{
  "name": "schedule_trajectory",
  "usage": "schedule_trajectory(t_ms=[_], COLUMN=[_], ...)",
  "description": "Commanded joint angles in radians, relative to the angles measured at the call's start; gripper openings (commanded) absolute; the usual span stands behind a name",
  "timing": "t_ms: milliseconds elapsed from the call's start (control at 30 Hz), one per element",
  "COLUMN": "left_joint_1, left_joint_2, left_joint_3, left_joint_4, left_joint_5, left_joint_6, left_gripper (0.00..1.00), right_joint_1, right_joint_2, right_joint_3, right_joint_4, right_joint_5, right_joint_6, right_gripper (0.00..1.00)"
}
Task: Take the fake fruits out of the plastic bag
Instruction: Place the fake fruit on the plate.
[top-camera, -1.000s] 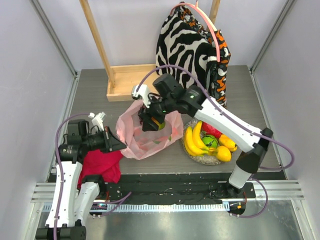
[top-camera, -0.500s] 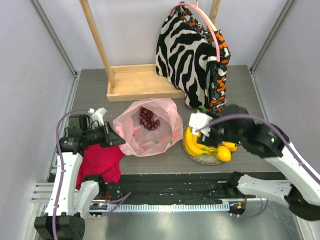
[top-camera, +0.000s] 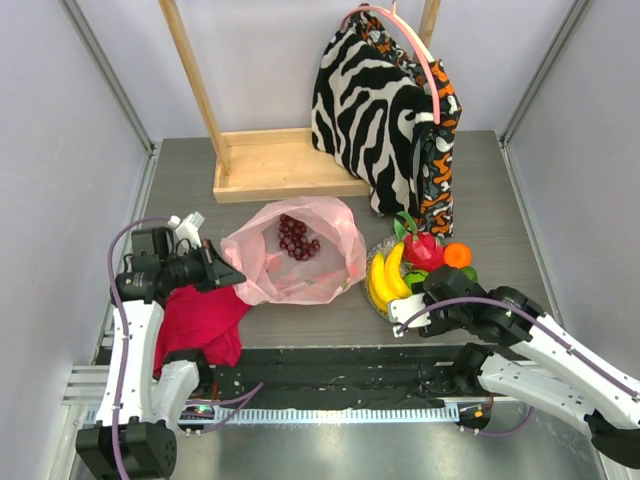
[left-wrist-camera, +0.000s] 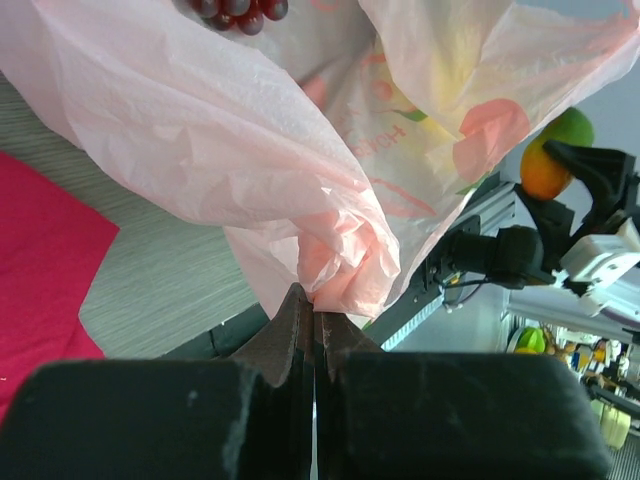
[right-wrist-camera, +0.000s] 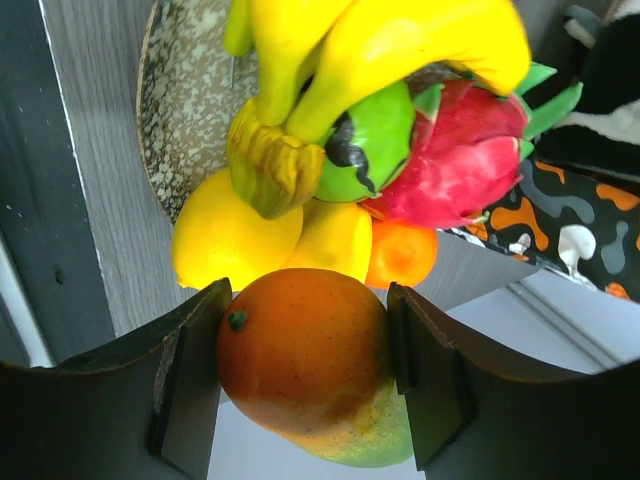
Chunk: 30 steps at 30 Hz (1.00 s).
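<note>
The pink plastic bag (top-camera: 300, 262) lies open on the table, with dark red grapes (top-camera: 297, 237) inside. My left gripper (top-camera: 218, 272) is shut on the bag's left edge; its jaws pinch a bunched fold of the plastic bag (left-wrist-camera: 340, 255). My right gripper (top-camera: 456, 268) is shut on an orange-green mango (right-wrist-camera: 310, 375) and holds it at the right side of the silvery plate (top-camera: 378, 300). The plate (right-wrist-camera: 185, 100) carries a banana bunch (right-wrist-camera: 380, 45), green apple (right-wrist-camera: 375, 135), red fruit (right-wrist-camera: 465, 150), lemon (right-wrist-camera: 230, 240) and orange (right-wrist-camera: 402, 255).
A zebra-patterned fabric bag (top-camera: 375, 110) hangs at the back right on a wooden stand (top-camera: 265, 165). A magenta-red cloth (top-camera: 200, 320) lies under my left arm. A black rail (top-camera: 330, 365) runs along the near edge.
My right arm came out of the bag with the mango, swung right over the plate and drew back toward its base. The left gripper kept its hold on the bag.
</note>
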Motion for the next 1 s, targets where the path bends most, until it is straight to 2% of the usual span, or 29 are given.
schedule_trajectory(t_ms=[0, 300, 400, 533, 667, 867, 967], left_joint_1=[0.037, 0.077, 0.080, 0.086, 0.087, 0.092, 0.095], left_joint_2=[-0.032, -0.041, -0.044, -0.046, -0.052, -0.061, -0.063], left_joint_3=[0.003, -0.012, -0.020, -0.026, -0.029, -0.038, -0.040], left_joint_4=[0.042, 0.045, 0.054, 0.068, 0.068, 0.065, 0.063], left_joint_5=[0.027, 0.042, 0.044, 0.057, 0.059, 0.061, 0.061], left_joint_6=[-0.035, -0.066, -0.072, -0.089, -0.089, -0.089, -0.087], left_gripper=[0.00, 0.00, 0.00, 0.00, 0.00, 0.00, 0.00], right_joint_1=[0.000, -0.058, -0.163, -0.365, -0.456, -0.456, -0.456], right_joint_2=[-0.017, 0.020, 0.064, 0.176, 0.267, 0.295, 0.293], right_joint_3=[-0.044, -0.050, -0.041, -0.023, 0.040, 0.065, 0.054], right_joint_4=[0.070, 0.119, 0.135, 0.169, 0.169, 0.144, 0.121], right_joint_5=[0.046, 0.000, -0.068, -0.153, -0.270, -0.316, -0.323], right_joint_6=[-0.112, -0.161, -0.211, -0.293, -0.355, -0.441, -0.468], right_gripper=[0.16, 0.15, 0.19, 0.20, 0.22, 0.25, 0.35])
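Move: The right hand already holds the orange-and-green mango, and the plate's middle lies about 6 cm to this hand's left, 1 cm back and 13 cm below. Some 10 cm below the hand, the orange is 7 cm ahead and 5 cm right, the dragon fruit 7 cm ahead and 3 cm left, the lemon 8 cm back and 2 cm right. From the left hand, the plate is some 42 cm right, 2 cm back and 17 cm below. Keeping its grip on the mango, the right hand first settles about a centimetre, then carries the mango some 6 cm forward and 3 cm down over the fruit on the plate towards the orange, bowing out to the right and deepest late on before easing back left and up a centimetre, while the fingers tip about 10 degrees nearer to vertical. The left hand keeps the bag's rim pinched and almost holds its place, turning only slightly counter-clockwise. ##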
